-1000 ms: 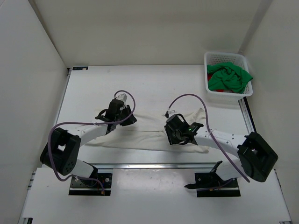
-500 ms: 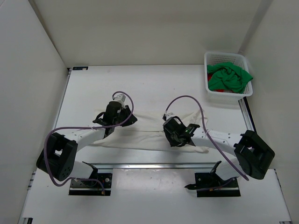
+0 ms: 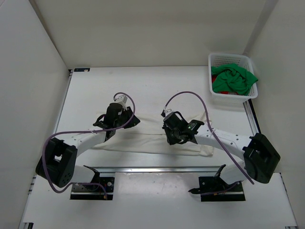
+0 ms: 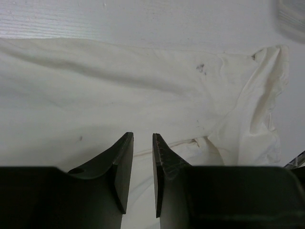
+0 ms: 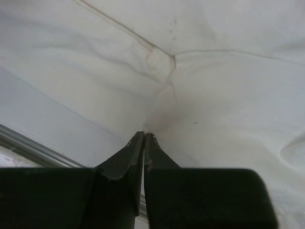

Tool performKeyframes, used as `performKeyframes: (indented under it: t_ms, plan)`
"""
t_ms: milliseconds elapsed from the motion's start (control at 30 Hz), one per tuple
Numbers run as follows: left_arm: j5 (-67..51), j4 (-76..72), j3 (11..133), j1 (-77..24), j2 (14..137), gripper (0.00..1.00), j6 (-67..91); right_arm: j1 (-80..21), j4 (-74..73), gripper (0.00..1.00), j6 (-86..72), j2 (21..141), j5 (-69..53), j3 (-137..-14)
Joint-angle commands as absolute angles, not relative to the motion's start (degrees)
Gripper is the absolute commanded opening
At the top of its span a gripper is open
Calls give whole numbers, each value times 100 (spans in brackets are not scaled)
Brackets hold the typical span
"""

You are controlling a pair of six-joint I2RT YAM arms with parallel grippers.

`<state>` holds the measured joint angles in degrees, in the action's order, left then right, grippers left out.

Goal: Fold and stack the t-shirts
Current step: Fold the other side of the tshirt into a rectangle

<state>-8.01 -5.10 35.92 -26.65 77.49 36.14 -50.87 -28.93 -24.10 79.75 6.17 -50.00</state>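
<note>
A white t-shirt (image 3: 143, 142) lies spread in a long, flattened band across the near half of the table. My left gripper (image 3: 116, 128) hovers over its left part; in the left wrist view the gripper (image 4: 142, 135) is open by a narrow gap above the white cloth (image 4: 95, 86), beside a rumpled sleeve (image 4: 259, 109). My right gripper (image 3: 174, 139) sits on the shirt's middle. In the right wrist view it (image 5: 144, 133) is shut, pinching the white cloth (image 5: 214, 71), whose creases run to the tips. A green t-shirt (image 3: 233, 78) lies on a red one (image 3: 233, 93) in the basket.
A white mesh basket (image 3: 228, 56) stands at the far right corner of the table. A metal rail (image 3: 157, 168) runs along the near table edge just below the shirt. White walls close the table in on three sides.
The right gripper has closed onto the white shirt and shifted slightly left and away. The left gripper has risen a little, its gap unchanged.
</note>
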Motion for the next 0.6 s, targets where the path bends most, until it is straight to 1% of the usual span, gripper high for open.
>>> performKeyframes:
  t_ms: [0,100,267,333,433,500,533,567]
  plan:
    - [-941,-545,3665,-2541,7471,34,3630,-5045,-3033,1,-2487,7989,203,-5186]
    - [-1037,-554,3568,-2514,7409,34,3682,-4993,-2962,11,-2505,8016,141,-5089]
    - [-1090,-589,3454,-2364,7339,35,3691,-4948,-2865,8,-2514,7998,-211,-5001]
    - [-1116,-563,3445,-2286,7330,35,3683,-4896,-2821,10,-2505,7963,-298,-4992]
    - [-1160,-580,3480,-2171,7286,35,3691,-4773,-2751,20,-2365,7770,-457,-4983]
    - [-1064,-519,3542,-2415,7304,35,3666,-4406,-2865,24,-2321,7551,-308,-5045]
    - [-968,-484,3664,-2513,7330,35,3595,-4134,-2865,25,-2251,7428,-177,-5062]
    - [-862,-492,3769,-2749,7400,35,3630,-3905,-2883,23,-2172,7305,-19,-5071]
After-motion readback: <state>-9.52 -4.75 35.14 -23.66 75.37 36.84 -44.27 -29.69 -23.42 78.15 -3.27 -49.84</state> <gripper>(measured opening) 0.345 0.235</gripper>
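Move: The t-shirt lies in a long strip under both hands, its middle about 9 cm to the right hand's left, 4 cm ahead and 5 cm below. A small seam corner lies some 4 cm ahead of that hand and 2 cm left; the near edge runs about 5 cm back, straight behind it, both at cloth height. From the left hand, the shirt's middle is about 6 cm back, 8 cm right and 6 cm below. The t-shirt's cloth comes free of the right fingers as they part from fully shut to about a quarter open. The right hand stays low over the cloth, easing back some 1.5 cm towards the near edge and tipping the fingers 5 to 10 degrees more steeply down, then coming forward again by nearly a centimetre. Above the shirt, the left hand drifts about 1.5 cm left, fingers still about a third open. ##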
